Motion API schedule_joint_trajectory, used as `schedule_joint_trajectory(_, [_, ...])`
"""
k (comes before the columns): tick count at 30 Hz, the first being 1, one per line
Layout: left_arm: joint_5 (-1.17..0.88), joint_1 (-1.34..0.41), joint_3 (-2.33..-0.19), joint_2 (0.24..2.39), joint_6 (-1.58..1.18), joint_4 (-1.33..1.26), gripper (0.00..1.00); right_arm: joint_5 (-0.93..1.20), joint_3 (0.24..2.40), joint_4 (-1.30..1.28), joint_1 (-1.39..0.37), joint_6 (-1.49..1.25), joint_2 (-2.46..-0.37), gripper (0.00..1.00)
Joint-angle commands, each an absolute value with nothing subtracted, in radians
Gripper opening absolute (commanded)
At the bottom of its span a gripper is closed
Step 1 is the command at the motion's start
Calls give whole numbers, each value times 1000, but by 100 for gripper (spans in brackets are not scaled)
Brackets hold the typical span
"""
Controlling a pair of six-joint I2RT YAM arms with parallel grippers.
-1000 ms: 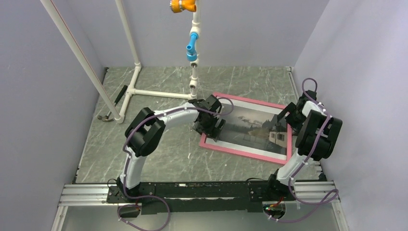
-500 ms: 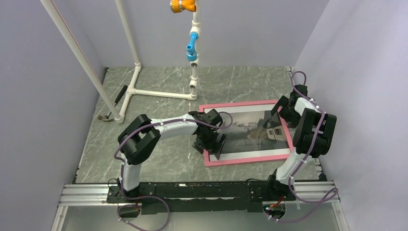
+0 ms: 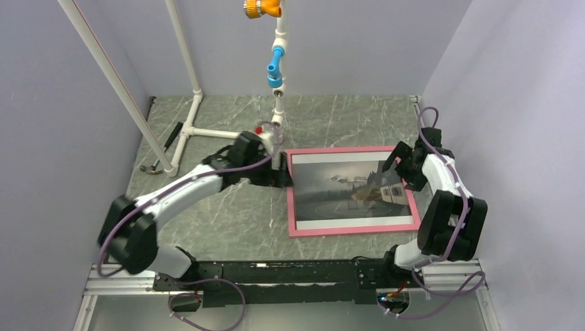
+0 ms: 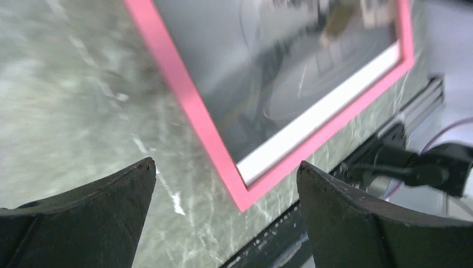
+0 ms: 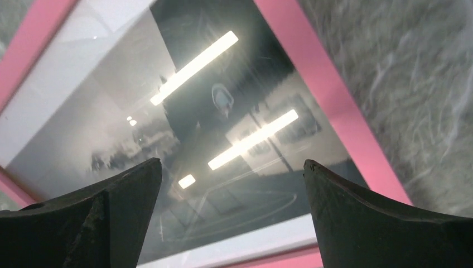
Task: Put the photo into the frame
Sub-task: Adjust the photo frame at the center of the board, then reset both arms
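Observation:
The pink frame lies flat and face up on the marble table, right of centre, square to the near edge. The photo sits inside it behind the clear pane, its house at the right and its white margin along the near side. My left gripper is open beside the frame's far left corner, holding nothing. In the left wrist view the left gripper hovers over bare table, with a pink frame corner between its tips. My right gripper is open above the frame's far right part. In the right wrist view the right gripper looks down on the glossy photo under glare.
A white pipe stand with a blue and orange fitting rises at the back, close to my left gripper. A hammer lies at the far left. Walls close in on both sides. A metal rail runs along the near edge.
The frame has turned from skewed to square with the table edge. My left arm has drawn back from the frame's left edge to its far left corner, jaws wider. The right gripper has shifted slightly.

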State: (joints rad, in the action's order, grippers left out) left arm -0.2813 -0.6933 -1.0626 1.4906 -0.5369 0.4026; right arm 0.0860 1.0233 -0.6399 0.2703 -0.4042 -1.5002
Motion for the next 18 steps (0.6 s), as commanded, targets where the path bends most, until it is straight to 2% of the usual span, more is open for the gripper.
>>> schedule_joint_trajectory(1, [-306,-541,-917,1273,-529,203,100,158,927,-604,274,-416,-1348,100])
schedule_joint_trajectory(5, [-234,-427,-781,1086,-474,104,99,203,838,-491,274,-397,-1196,100])
schedule_joint_trajectory(12, [172,-377,-563,813,-306,-34,99,172,680,-239,274,-374,-1027,100])
schedule_joint_trajectory(18, [469,-377,-371,692,-152,-220,99,115,404,147,273,-304,-918,100])
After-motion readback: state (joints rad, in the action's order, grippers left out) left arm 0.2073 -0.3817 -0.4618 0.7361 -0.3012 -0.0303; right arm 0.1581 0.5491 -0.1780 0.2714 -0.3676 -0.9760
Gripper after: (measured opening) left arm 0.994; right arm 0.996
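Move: The photo frame lies flat, its middle about 20 cm to the left hand's right, 3 cm back and 11 cm below; its left edge is only some 2 cm right and 3 cm back. The white pipe corner stands about 15 cm ahead, straight in line. From the right hand the frame's middle is roughly 17 cm left, 6 cm back and 6 cm below, its right edge about 2 cm right and 4 cm back. Left hand sweeps about 20 cm left, away from the frame, fingers swinging up; open right hand rises 4 cm. ##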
